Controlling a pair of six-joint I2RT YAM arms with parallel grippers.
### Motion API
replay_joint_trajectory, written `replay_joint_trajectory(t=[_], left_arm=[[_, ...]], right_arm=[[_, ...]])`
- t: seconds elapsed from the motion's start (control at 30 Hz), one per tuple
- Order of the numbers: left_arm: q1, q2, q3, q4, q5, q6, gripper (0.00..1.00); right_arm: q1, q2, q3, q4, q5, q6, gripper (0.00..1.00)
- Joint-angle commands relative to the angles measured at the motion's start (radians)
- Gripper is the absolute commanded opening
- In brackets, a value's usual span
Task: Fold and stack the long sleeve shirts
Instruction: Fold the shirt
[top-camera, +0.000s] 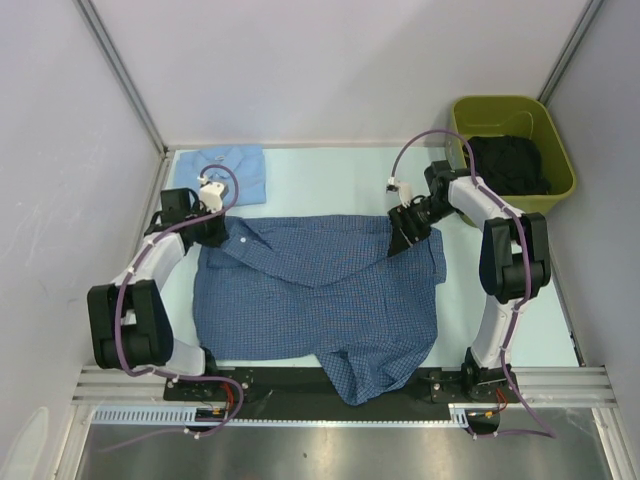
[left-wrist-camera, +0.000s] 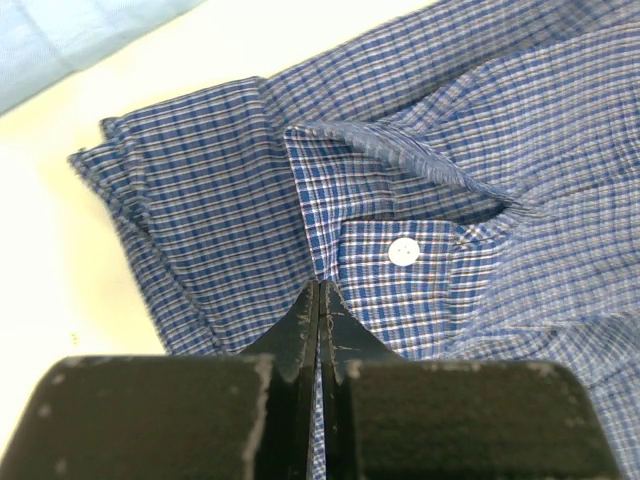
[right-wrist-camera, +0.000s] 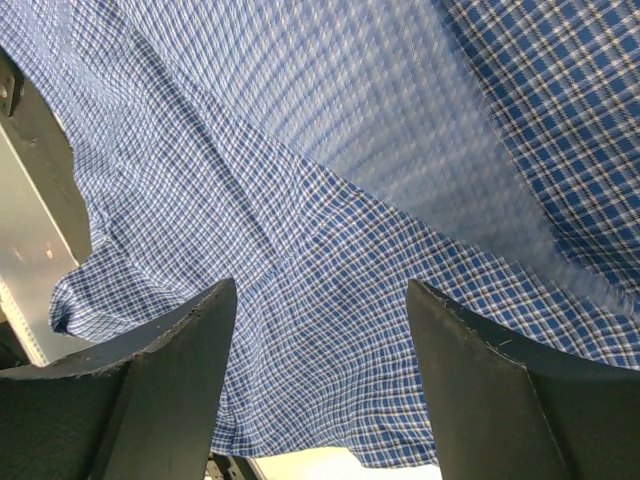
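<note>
The medium blue checked shirt (top-camera: 320, 300) lies spread on the table, a sleeve's cuff at the far left and its lower part hanging over the near edge. My left gripper (top-camera: 215, 232) is shut on the cloth at the cuff. In the left wrist view the jaws (left-wrist-camera: 320, 292) are pressed together with checked cloth between them, next to a white button (left-wrist-camera: 403, 251). My right gripper (top-camera: 405, 240) is open above the shirt's far right corner. In the right wrist view its fingers (right-wrist-camera: 320, 290) stand wide apart over the checked cloth (right-wrist-camera: 330, 230). The plain pale blue shirt (top-camera: 225, 170) lies folded at the far left and also shows in the left wrist view (left-wrist-camera: 60, 40).
A green bin (top-camera: 560, 185) with dark clothing (top-camera: 510, 165) stands at the far right, close behind my right arm. Walls close in the table on the left, right and back. A metal rail (top-camera: 340, 385) runs along the near edge.
</note>
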Motion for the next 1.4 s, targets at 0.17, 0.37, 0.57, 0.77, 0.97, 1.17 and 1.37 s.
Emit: replay_joint_trajectory(t=[0.17,0.37,0.57,0.77,0.97,1.17,1.37], left_arm=[[0.052,0.089,0.075,-0.015,-0.062,0.025,0.18],[0.101,0.048,0.118,-0.126,0.114,0.143,0.61],[0.1,0.111,0.2,-0.215,0.084,0.281,0.73],[0.104,0.249,0.368,-0.314,0.043,0.407,0.72],[0.115,0.35,0.474,-0.348,0.058,0.39,0.7],[0.123,0.373,0.477,-0.328,0.066,0.372,0.69],[0.127,0.396,0.487,-0.307,0.073,0.334,0.69]], right_arm=[[-0.053,-0.024,0.047,0.051,0.111,0.045,0.7],[-0.08,-0.02,0.105,0.122,0.258,0.044,0.67],[-0.074,0.093,0.215,0.195,0.351,0.047,0.65],[-0.037,0.219,0.33,0.214,0.434,-0.02,0.66],[-0.002,0.296,0.361,0.183,0.471,-0.106,0.63],[0.007,0.324,0.328,0.174,0.522,-0.165,0.09],[-0.003,0.357,0.369,0.309,0.641,-0.136,0.0]])
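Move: For the right hand, the shirt's far folded edge near its right corner is about 14 cm ahead, 6 cm right and 7 cm down; the shirt's right side is 12 cm to the right, nearly level fore-and-aft; the green bin is 32 cm right, 25 cm ahead. The left hand holds the buttoned cloth, its release spot 3 cm left and slightly lower; the far left corner is 10 cm ahead, 5 cm left, the light blue shirt 23 cm ahead, 4 cm left. Bring the open right gripper forward about 14 cm and 6 cm right over the shirt, then down onto its far edge, swinging the fingers some 30 degrees steeper, and pinch that edge. Meanwhile carry the held cloth slightly left and down with the left gripper, open to release it, rise a little, then go forward 5 cm and slightly left towards the far left corner, fingers open. ##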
